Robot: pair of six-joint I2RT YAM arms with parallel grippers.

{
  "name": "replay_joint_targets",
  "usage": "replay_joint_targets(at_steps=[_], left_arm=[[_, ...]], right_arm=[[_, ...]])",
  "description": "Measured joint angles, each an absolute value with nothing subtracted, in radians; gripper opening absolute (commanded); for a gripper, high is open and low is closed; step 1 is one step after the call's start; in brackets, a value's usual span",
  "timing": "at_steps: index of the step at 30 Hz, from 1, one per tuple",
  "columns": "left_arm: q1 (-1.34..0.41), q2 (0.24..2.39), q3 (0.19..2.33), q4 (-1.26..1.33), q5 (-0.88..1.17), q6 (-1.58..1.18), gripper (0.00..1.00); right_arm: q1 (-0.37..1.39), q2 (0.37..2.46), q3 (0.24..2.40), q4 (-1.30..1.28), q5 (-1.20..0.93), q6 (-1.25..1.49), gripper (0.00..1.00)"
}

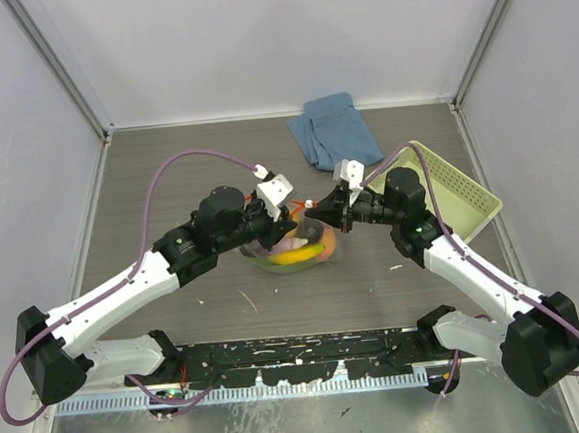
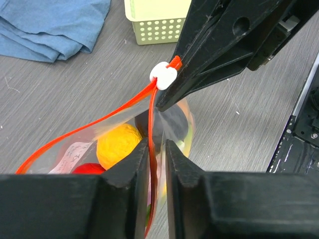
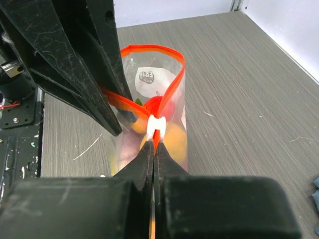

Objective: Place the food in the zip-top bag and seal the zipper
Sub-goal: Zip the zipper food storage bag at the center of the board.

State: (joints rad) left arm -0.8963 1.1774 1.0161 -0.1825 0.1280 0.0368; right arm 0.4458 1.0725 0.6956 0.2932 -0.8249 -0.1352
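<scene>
The zip-top bag hangs between both grippers at mid-table with the food inside: an orange-yellow fruit, a red fruit and a dark eggplant. Its zipper gapes open in a loop on one side of the white slider. My right gripper is shut on the zipper's end right behind the slider. My left gripper stands slightly open, with the orange strip and the bag film running through the narrow gap against one finger.
A folded blue cloth lies at the back of the table. The pale yellow-green basket sits to the right, behind the right arm. A black rail runs along the near edge.
</scene>
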Motion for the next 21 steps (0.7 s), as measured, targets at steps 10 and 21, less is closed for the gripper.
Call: replay_joint_targets(at_steps=[10,21], left_arm=[[-0.896,1.142,1.017,-0.182,0.134,0.076,0.58],[-0.896,1.165,1.115,-0.189,0.254,0.185,0.75]], right_arm=[[0.446,1.016,0.695,0.222,-0.818,-0.170,0.01],[0.446,0.985,0.690,0.173,-0.822,-0.233,0.01]])
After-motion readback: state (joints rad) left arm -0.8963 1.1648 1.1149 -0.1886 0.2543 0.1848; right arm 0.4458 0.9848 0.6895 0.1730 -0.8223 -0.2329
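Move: The white slider sits roughly 4 cm to the right of the left hand and 2 cm farther out, at about its height; for the right hand, already pinching the zipper end beside it, it is about 1 cm to the left. From the left hand, the banana in the bag is some 3 cm back, laterally level and 10 cm lower; the blue cloth is about 22 cm farther out, 10 cm right and 20 cm below. The left hand spreads its barely parted fingers from around the orange zipper strip to roughly three-quarters open and climbs about 5 cm off the bag's mouth, easing a little back and right late on while the fingers tip up and the wrist swings clockwise, each some 10 degrees. The right hand keeps its shut pinch on the zipper end by the white slider and draws it about 1.5 cm back and 1 cm to the right. ##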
